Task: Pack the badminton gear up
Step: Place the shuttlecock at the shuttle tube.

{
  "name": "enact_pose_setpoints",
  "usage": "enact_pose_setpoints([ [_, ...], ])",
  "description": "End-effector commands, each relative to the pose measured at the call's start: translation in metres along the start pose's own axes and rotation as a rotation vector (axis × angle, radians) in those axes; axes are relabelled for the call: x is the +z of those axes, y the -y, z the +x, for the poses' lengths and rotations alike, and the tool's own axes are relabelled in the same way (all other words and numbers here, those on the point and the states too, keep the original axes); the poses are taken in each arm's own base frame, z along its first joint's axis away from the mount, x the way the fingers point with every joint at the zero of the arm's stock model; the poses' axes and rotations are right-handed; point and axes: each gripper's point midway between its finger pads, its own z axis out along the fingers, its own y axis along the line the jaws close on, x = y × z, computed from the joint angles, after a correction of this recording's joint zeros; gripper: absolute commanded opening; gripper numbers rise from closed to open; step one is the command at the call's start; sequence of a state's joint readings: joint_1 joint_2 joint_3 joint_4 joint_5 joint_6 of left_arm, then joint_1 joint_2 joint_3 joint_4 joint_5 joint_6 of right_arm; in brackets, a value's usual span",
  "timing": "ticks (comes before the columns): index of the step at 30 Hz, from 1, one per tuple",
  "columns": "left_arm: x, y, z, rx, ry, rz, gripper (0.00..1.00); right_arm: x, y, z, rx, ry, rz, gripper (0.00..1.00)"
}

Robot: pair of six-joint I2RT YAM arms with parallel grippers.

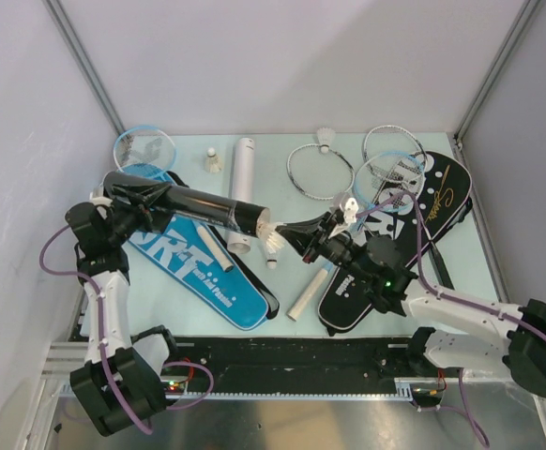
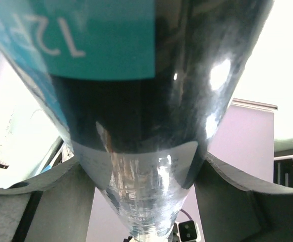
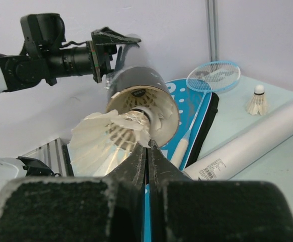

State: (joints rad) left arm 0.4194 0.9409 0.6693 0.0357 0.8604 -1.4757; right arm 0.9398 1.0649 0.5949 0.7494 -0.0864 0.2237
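Observation:
My left gripper [image 1: 151,195] is around a long black tube [image 1: 203,206] and holds it level above the blue cover [image 1: 198,267]. In the left wrist view the tube [image 2: 136,126] fills the frame between the two fingers [image 2: 48,201]. My right gripper [image 3: 147,147] is shut on the feather edge of a white shuttlecock [image 3: 106,141], whose nose sits at the tube's open mouth [image 3: 161,108]. From above, that shuttlecock [image 1: 275,231] is just right of the tube's end, with the right gripper [image 1: 290,233] to the right of it.
Loose shuttlecocks [image 1: 215,161] [image 1: 326,139] lie at the back. A white tube [image 1: 243,173] lies behind the black one, a racket's handle by the black cover [image 1: 395,248]. Silver rackets [image 1: 320,172] and light blue rackets [image 1: 144,148] lie on the table. Walls close three sides.

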Motion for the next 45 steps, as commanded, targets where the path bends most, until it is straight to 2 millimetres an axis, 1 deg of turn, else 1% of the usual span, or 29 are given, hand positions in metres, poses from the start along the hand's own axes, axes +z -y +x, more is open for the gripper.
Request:
enact_pose_setpoints([
  [1, -0.005, 0.015, 0.015, 0.043, -0.046, 0.05, 0.4, 0.018, -0.007, -0.021, 0.0, 0.093, -0.028, 0.0],
  [13, -0.003, 0.013, 0.022, 0.049, -0.075, 0.046, 0.4, 0.052, -0.001, -0.012, -0.003, 0.132, -0.001, 0.0],
  [19, -0.003, 0.015, 0.024, 0.05, -0.075, 0.05, 0.39, 0.063, 0.001, -0.006, 0.005, 0.149, 0.009, 0.0],
  [21, -0.003, 0.017, 0.024, 0.049, -0.071, 0.054, 0.39, 0.067, 0.005, -0.004, 0.008, 0.157, 0.029, 0.0],
  [23, -0.004, 0.019, 0.025, 0.048, -0.064, 0.06, 0.39, 0.071, 0.006, 0.002, 0.008, 0.155, 0.036, 0.0],
  [27, -0.006, 0.021, 0.026, 0.05, -0.056, 0.068, 0.39, 0.075, 0.009, 0.007, 0.013, 0.159, 0.051, 0.0],
  [29, -0.006, 0.022, 0.027, 0.051, -0.054, 0.07, 0.39, 0.076, 0.011, 0.009, 0.014, 0.155, 0.062, 0.03],
  [31, -0.006, 0.022, 0.024, 0.051, -0.036, 0.07, 0.38, 0.075, 0.011, 0.009, 0.011, 0.149, 0.077, 0.09],
  [32, -0.006, 0.022, 0.023, 0.057, -0.026, 0.073, 0.38, 0.073, 0.011, 0.012, 0.004, 0.135, 0.087, 0.14],
  [33, -0.007, 0.024, 0.022, 0.069, -0.014, 0.077, 0.38, 0.071, 0.011, 0.01, -0.017, 0.133, 0.101, 0.17],
  [34, -0.007, 0.024, 0.021, 0.074, -0.005, 0.079, 0.38, 0.069, 0.009, 0.012, -0.032, 0.116, 0.117, 0.23],
  [38, -0.008, 0.026, 0.021, 0.077, 0.006, 0.084, 0.38, 0.057, 0.005, 0.01, -0.008, 0.056, 0.148, 0.43],
  [41, -0.007, 0.026, 0.021, 0.07, 0.004, 0.083, 0.38, 0.048, 0.004, 0.011, 0.037, 0.008, 0.174, 0.55],
  [43, -0.008, 0.026, 0.021, 0.076, 0.004, 0.086, 0.38, 0.04, 0.002, 0.01, 0.054, -0.02, 0.181, 0.61],
  [45, -0.009, 0.028, 0.021, 0.087, 0.008, 0.091, 0.38, 0.031, 0.004, 0.009, 0.067, -0.056, 0.201, 0.65],
])
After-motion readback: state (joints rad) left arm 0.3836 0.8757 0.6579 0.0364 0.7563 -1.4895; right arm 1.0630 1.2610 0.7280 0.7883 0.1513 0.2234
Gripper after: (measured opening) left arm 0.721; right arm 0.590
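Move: Some 5 cm to the right hand's left and 3 cm ahead, roughly level with it, is the mouth of the shuttle tube, with the cork of the pinched shuttlecock already at it. On the table about 26 cm below lie another shuttlecock, 5 cm ahead and 3 cm left, and a racket grip, 9 cm back and 6 cm right. From the left hand, which grips the tube, the mouth is about 28 cm right and 7 cm back. Pushing the pinched shuttlecock cork-first into the tube mouth, the right hand goes left and forward about 7 cm, sinking slightly; at the deepest point its shut fingers start to open, to over half, and it draws back about 3 cm, mostly backward and a little right. The left hand keeps its grip on the tube, lifting about 1 cm late on. ##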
